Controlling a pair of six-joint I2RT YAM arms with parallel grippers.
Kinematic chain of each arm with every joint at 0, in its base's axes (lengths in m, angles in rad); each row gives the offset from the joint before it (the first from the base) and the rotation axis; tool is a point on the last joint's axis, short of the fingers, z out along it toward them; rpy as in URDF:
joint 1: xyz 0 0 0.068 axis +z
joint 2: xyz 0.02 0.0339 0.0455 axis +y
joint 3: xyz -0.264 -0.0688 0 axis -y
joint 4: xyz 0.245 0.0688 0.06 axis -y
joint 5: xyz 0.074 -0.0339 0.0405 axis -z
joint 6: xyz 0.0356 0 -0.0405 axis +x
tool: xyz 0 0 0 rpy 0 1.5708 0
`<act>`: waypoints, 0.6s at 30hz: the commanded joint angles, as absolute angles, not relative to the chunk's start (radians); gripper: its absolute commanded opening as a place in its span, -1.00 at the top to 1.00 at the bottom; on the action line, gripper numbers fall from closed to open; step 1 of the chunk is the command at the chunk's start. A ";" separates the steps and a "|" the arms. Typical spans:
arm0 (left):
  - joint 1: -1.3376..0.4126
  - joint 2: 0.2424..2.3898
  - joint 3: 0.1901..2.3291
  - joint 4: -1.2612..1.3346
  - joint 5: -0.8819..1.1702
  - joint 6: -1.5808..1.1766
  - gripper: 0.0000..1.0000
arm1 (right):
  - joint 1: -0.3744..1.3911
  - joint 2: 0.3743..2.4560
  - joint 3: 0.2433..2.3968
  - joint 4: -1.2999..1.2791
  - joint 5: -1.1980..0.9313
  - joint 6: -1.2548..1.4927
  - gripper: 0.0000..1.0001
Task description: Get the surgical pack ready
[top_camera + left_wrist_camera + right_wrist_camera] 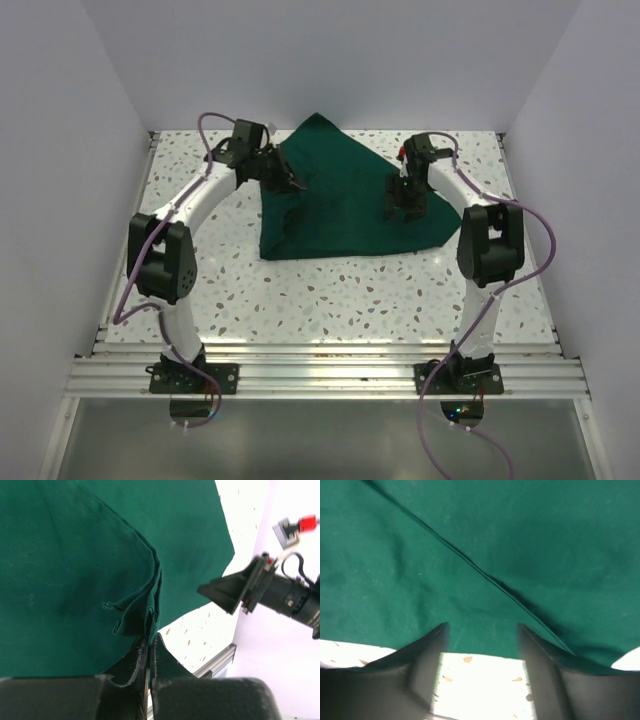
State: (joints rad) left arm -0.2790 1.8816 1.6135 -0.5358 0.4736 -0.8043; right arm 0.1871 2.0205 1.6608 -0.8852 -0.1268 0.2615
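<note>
The surgical pack (pixel 340 200), a dark green cloth drape, lies folded into a rough triangle at the back of the speckled table. My left gripper (pixel 290 183) is at its left side. In the left wrist view that gripper (pixel 148 647) is shut on a bunched, layered fold of the drape (pixel 75 570). My right gripper (pixel 403 212) hovers over the drape's right part. In the right wrist view it (pixel 481 626) stands open, its fingertips over the drape's (pixel 495 540) edge, with bare table showing between the fingers. A folded hem runs diagonally across the cloth there.
The speckled white table (pixel 350 290) is walled by pale panels at the left, back and right. An aluminium rail (pixel 320 365) runs along the near edge by the arm bases. The right arm's wrist (pixel 260 587) shows in the left wrist view.
</note>
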 commanded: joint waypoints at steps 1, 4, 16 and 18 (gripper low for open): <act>-0.328 1.930 1.675 -0.502 0.483 -0.847 1.00 | 0.184 2.063 1.675 -0.936 -0.147 0.271 -0.10; -0.357 1.985 1.739 -0.523 0.480 -0.842 1.00 | 0.184 2.069 1.640 -0.896 -0.178 0.281 0.52; -0.417 2.112 1.830 -0.531 0.495 -0.851 1.00 | 0.184 2.203 1.654 -0.923 -0.189 0.261 0.92; -0.429 2.129 1.858 -0.540 0.491 -0.851 1.00 | 0.186 2.221 1.663 -0.930 -0.187 0.259 0.97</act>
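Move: Just below my right hand, some 2 cm back and 6 cm down, lies the spot of green cloth it goes for. A doubled hem crosses diagonally about 6 cm beneath me, and the cloth's near edge runs some 8 cm back. From my left hand, holding the lifted flap, that spot is about 25 cm right, 4 cm back and 17 cm lower. The cloth's left fold lies roughly 10 cm left, 2 cm back. I sink my right hand about 6 cm onto the cloth just behind the diagonal hem, easing back 2 cm, tipping the fingers some 10 degrees back towards my base and shutting them empty until the closed tips rest on the fabric. Meanwhile my left hand keeps its pinch on the flap and carries it about 7 cm right and 5 cm down, towards my right hand, slowing as it goes. ##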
